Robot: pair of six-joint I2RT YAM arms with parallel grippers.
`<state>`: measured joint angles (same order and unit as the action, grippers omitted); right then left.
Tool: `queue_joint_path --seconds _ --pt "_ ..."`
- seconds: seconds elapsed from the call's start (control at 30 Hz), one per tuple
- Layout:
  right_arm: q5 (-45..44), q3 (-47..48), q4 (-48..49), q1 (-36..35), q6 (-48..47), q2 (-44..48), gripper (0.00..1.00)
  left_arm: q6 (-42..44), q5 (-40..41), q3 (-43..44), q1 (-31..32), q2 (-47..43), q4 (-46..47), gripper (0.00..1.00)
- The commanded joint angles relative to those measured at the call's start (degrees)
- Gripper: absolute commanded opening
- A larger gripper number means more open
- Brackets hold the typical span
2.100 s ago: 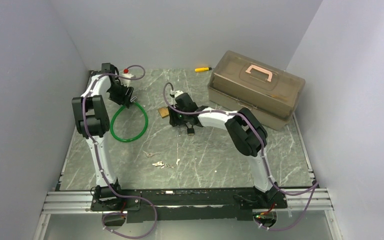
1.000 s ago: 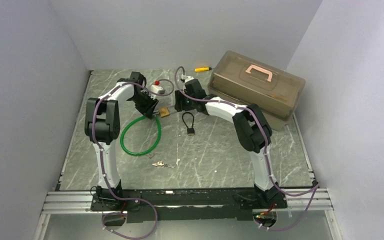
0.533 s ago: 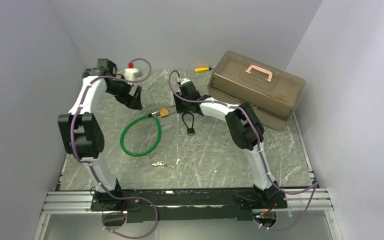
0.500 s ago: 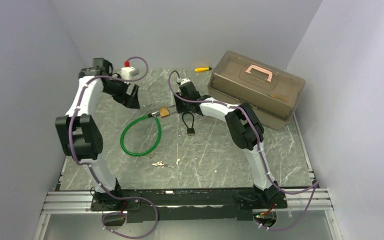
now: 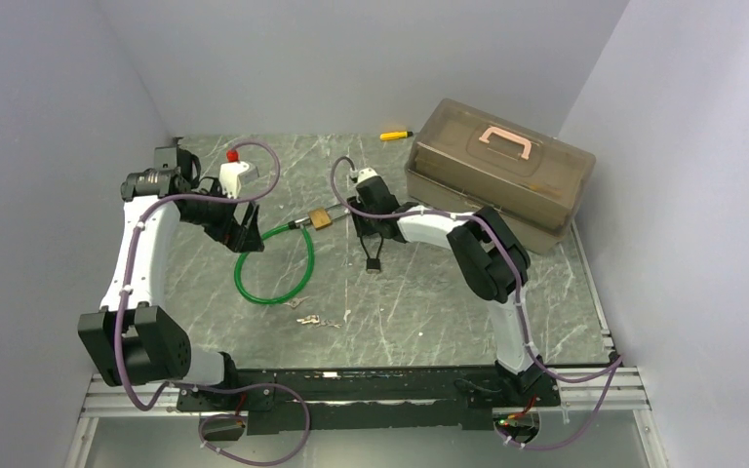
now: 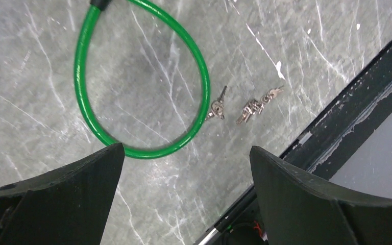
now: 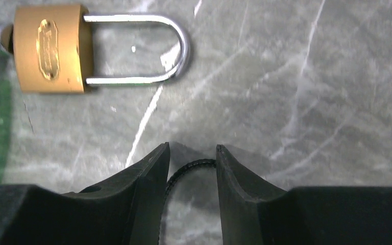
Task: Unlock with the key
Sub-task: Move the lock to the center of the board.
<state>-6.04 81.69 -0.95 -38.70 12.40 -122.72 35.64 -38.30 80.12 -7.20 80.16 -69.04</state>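
Observation:
A single silvery key (image 6: 217,107) (image 5: 293,303) lies on the table just outside the green cable loop (image 6: 143,76) (image 5: 275,263). A small bunch of keys (image 6: 255,104) (image 5: 318,321) lies beside it. My left gripper (image 6: 184,148) (image 5: 245,235) hovers over the loop's left side, wide open and holding nothing. The brass padlock (image 7: 48,48) (image 5: 320,218) lies flat at the cable's end. My right gripper (image 7: 191,153) (image 5: 366,232) straddles the top of the black cord loop (image 7: 189,168) (image 5: 374,255). Its jaws are narrowed with a gap between them.
A brown toolbox (image 5: 497,175) with a pink handle stands at the back right. The yellow-and-black tool (image 5: 396,135) lies by the back wall. The black base rail (image 6: 347,102) (image 5: 371,382) runs along the table's near edge.
My left arm pulled away from the padlock, opened wide and swung forward over the green loop. My right gripper shifted across to the top of the black cord loop and its jaws stayed about as wide.

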Motion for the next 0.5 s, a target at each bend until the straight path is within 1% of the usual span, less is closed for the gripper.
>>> queue_joint_path --seconds 0.0,0.07,0.17,0.27,0.4,0.47 --pt "-0.6 -3.3 -1.0 0.0 -0.1 5.7 0.42 1.5 0.5 -2.7 -0.4 -2.2 -0.5 0.99" --pt "0.3 -1.9 -1.1 0.0 0.1 6.6 0.43 0.8 0.4 -3.3 -0.4 -2.6 0.1 0.99" --pt "2.5 3.5 -2.4 -0.1 1.2 5.2 0.43 -0.6 1.3 -3.2 -0.4 -1.7 1.2 1.0" --pt "2.9 10.2 -4.1 -0.6 1.6 1.4 0.43 -1.7 3.0 -2.8 -0.5 -0.1 2.1 0.99" --pt "1.8 19.6 -7.1 -0.9 1.6 -5.9 0.44 -1.0 3.5 -3.6 -0.5 0.5 2.1 0.99" --pt "1.5 22.0 -7.9 -0.8 1.2 -8.3 0.45 -0.8 3.5 -4.1 -0.5 0.1 2.4 0.99"
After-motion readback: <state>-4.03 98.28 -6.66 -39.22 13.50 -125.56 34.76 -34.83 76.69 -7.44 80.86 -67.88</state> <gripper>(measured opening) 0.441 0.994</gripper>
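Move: The brass lock lies with its middle about 8 cm to the right hand's left and 4 cm ahead, level with the low fingertips. The black cable lock has its loop at those fingertips, its middle some 5 cm back and 2 cm to their right. The green lock's ring centres roughly 23 cm left and 9 cm back. From the left hand, the brass lock is about 18 cm ahead, 18 cm to its right and 20 cm below. The black cable lock, its loop still between the right fingertips, is drawn back towards the bases as that hand eases about 1.5 cm back and slightly right; the fingers then leave the loop, and the hand swings up some 6 cm, left and forward, to over the tip of the brass lock's shackle, its opening unchanged. The left hand sinks a couple of centimetres, still wide open. ##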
